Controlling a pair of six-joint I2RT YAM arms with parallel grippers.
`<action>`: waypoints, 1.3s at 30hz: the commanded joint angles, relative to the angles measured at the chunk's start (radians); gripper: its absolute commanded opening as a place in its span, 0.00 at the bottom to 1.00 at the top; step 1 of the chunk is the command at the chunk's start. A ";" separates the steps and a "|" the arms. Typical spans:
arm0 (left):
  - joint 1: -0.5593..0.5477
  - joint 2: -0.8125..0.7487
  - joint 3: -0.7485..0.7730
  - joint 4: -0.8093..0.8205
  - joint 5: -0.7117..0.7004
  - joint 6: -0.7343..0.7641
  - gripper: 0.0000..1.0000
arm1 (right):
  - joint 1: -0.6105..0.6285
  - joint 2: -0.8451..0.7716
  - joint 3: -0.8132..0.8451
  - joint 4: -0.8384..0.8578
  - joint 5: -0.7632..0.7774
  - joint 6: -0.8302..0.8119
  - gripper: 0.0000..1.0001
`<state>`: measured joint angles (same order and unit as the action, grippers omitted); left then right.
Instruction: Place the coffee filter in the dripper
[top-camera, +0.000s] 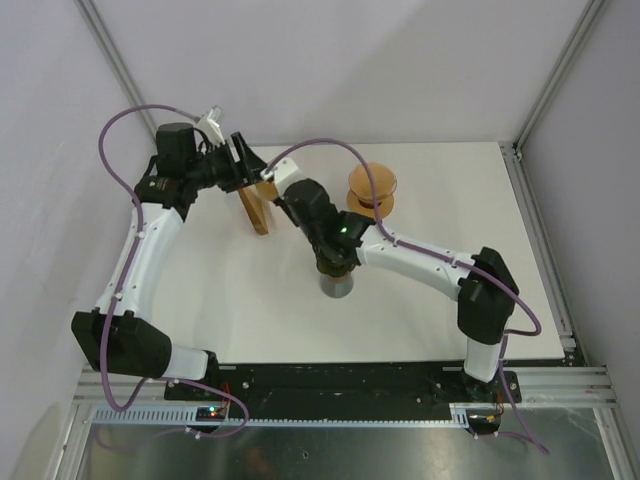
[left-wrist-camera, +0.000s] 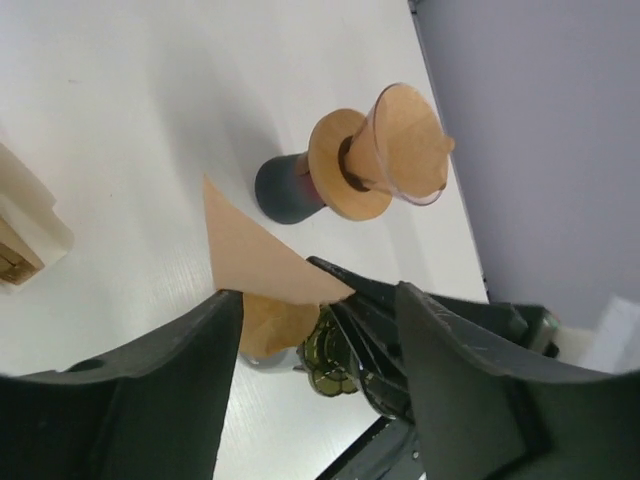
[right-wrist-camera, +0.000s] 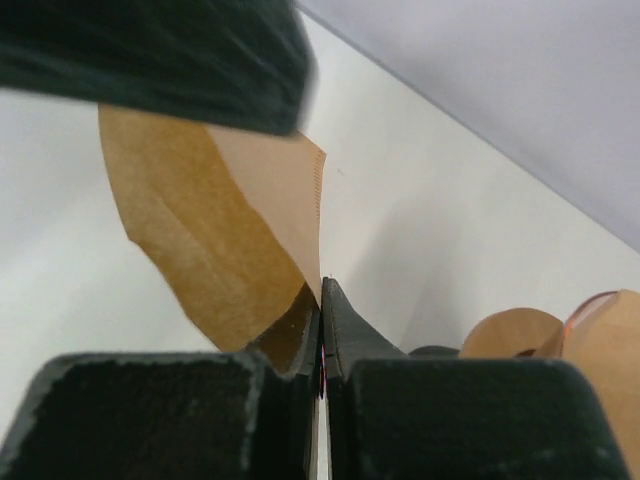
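Note:
A brown paper coffee filter (right-wrist-camera: 205, 235) hangs in the air, and my right gripper (right-wrist-camera: 321, 285) is shut on its edge. In the left wrist view the filter (left-wrist-camera: 262, 262) is a flat triangle between the spread fingers of my left gripper (left-wrist-camera: 315, 297). That gripper is open and its fingers are clear of the paper. The amber dripper (left-wrist-camera: 405, 150) stands on a wooden disc over a dark base, beyond the filter. From above, the dripper (top-camera: 372, 186) is to the right of both grippers, left (top-camera: 244, 166) and right (top-camera: 273, 181), which meet at the back of the table.
A wooden stand (top-camera: 256, 212) sits on the white table (top-camera: 430, 330) just below the two grippers. A grey cylinder (top-camera: 337, 286) stands under the right forearm. Frame posts and purple-grey walls close in the back and sides.

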<state>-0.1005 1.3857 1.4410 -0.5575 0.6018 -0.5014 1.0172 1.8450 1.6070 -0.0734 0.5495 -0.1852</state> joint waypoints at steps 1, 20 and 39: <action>-0.003 -0.030 0.077 0.014 0.002 0.113 0.72 | -0.085 -0.138 0.052 -0.125 -0.167 0.139 0.00; -0.091 -0.021 0.157 -0.071 -0.057 0.425 0.84 | -0.276 -0.297 0.326 -0.936 -0.655 0.201 0.00; -0.202 -0.003 0.108 -0.092 -0.064 0.498 0.82 | -0.236 -0.096 0.444 -1.235 -0.698 0.130 0.00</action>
<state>-0.2882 1.3933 1.5642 -0.6548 0.5266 -0.0395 0.7681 1.6997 1.9923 -1.2633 -0.1211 -0.0208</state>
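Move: The right hand pinches the coffee filter; the green dripper on its glass carafe lies about 13 cm back, 10 cm to its right and 14 cm below. The wood-ringed dripper stands about level with this hand in reach, 20 cm to its right and 12 cm lower; the filter stack lies 5 cm farther out, 9 cm to its left and 22 cm below. From the left hand, the green dripper is some 13 cm back, 16 cm right and 19 cm lower. Rightward and up in an arc, then back and down, the right hand swings the still-pinched coffee filter over to the green dripper, ending about 14 cm right and 11 cm back while its fingers tip some 45 degrees downward. The left fingers, already parted from the filter, open wider; that hand lifts 4 cm, tips up, then eases partly down and drifts right. ##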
